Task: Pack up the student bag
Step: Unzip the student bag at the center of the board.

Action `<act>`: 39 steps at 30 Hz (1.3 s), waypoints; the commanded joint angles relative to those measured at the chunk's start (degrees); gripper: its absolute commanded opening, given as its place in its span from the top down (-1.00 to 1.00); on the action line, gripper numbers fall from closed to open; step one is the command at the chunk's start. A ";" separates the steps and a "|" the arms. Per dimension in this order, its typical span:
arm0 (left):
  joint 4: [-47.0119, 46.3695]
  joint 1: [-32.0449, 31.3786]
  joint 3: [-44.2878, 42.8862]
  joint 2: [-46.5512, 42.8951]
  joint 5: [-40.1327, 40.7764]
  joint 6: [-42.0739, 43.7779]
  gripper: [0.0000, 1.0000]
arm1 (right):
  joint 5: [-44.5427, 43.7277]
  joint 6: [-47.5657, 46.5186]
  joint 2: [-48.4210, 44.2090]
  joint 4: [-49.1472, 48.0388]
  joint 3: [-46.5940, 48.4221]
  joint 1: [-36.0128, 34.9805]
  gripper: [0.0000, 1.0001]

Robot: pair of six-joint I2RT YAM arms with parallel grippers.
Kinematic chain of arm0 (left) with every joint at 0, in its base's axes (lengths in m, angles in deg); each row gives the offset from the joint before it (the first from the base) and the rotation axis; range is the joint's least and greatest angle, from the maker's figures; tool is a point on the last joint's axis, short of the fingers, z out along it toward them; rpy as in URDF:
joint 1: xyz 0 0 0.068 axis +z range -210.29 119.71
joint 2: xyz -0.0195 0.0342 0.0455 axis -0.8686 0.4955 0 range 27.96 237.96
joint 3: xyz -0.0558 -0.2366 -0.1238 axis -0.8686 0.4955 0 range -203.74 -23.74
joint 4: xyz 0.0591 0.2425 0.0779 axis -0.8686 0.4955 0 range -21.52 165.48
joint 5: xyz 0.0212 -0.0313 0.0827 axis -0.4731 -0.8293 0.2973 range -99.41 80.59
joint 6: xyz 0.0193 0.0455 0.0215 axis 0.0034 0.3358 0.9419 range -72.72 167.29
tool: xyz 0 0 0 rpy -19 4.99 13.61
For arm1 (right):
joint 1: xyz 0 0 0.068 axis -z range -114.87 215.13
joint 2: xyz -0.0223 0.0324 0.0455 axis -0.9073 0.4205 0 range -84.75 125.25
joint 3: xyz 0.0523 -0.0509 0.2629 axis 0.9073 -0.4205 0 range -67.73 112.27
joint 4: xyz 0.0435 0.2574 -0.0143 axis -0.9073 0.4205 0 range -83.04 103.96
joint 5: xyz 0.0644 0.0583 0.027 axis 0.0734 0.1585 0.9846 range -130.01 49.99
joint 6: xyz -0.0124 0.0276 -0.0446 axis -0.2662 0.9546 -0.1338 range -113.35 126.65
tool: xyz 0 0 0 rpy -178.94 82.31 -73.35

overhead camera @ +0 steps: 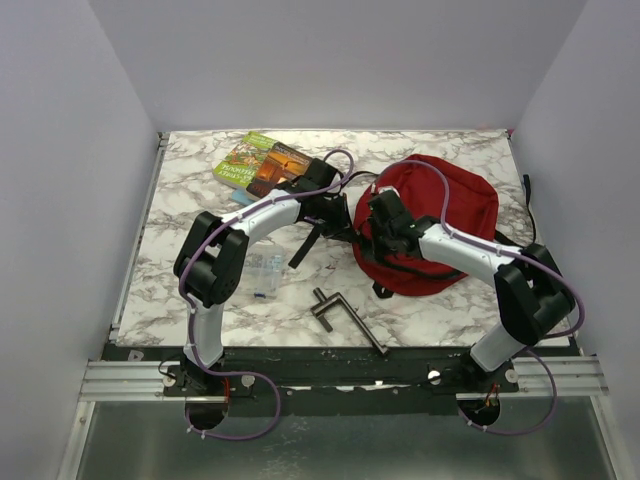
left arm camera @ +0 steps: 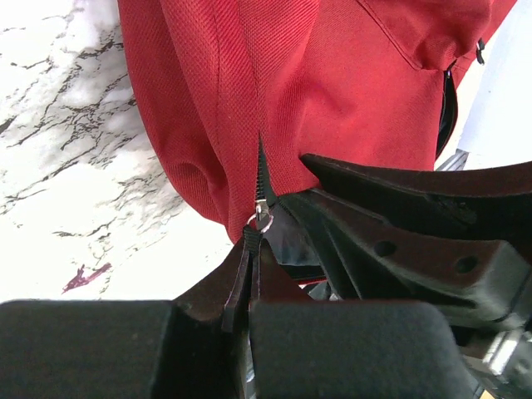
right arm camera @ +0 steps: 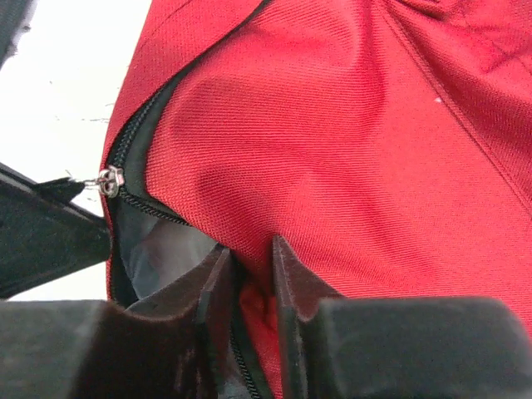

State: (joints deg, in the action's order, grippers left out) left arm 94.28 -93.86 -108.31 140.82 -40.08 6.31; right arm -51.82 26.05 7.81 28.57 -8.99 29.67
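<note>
The student bag (overhead camera: 440,200), dark red, lies at the right middle of the marble table (overhead camera: 180,200). My left gripper (left arm camera: 252,249) is at the bag's left side, shut on the black pull tab (left arm camera: 250,239) of the zipper slider (left arm camera: 262,218). The zipper is partly undone, and dark lining (right arm camera: 154,245) shows in the gap. My right gripper (right arm camera: 249,249) is closing on the red fabric edge beside that opening, one finger inside the gap and one outside. From above, both grippers (overhead camera: 345,215) (overhead camera: 385,225) meet at the bag's left side.
A colourful book (overhead camera: 262,165) lies at the back left. A small clear pouch (overhead camera: 262,272) sits near the left arm. A black angled metal tool (overhead camera: 345,312) lies at the front middle. The bag's black strap (overhead camera: 308,240) trails left of the bag.
</note>
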 commanded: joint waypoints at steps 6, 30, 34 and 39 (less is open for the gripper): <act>-0.87 -0.02 2.42 -4.31 5.63 -2.74 1.00 | -9.73 4.90 -6.87 -4.20 -5.44 -0.19 0.99; 11.38 2.45 -16.30 8.09 7.03 3.42 1.00 | -10.54 14.35 -25.40 -1.02 -16.65 -0.12 0.99; 8.97 2.36 -7.18 1.85 2.66 5.06 1.00 | -13.40 12.09 -22.02 0.09 -13.91 -0.13 0.99; 7.06 2.06 -1.07 -2.44 -5.38 6.89 1.00 | -18.66 11.65 -17.76 3.34 -9.81 -0.01 0.99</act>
State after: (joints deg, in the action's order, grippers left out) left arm 102.81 -93.99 -112.42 142.63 -42.09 9.44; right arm -60.24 38.92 -12.34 23.67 -21.73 29.04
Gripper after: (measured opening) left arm 0.009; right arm 0.007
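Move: The left hand still holds the zip pull. The flap edge lies some 5 cm to its right, 2 cm back and 3 cm lower, with the black strap about 11 cm to its left and 3 cm back. For the right hand the flap edge is right between its closing fingertips, about 1 cm below; the zip pull is roughly 5 cm left, 2 cm ahead and 2 cm higher, the black tab about 9 cm straight back. Right pinches the flap edge and lifts it about 5 cm; left, gripping the pull, tugs forward-right, then back. ##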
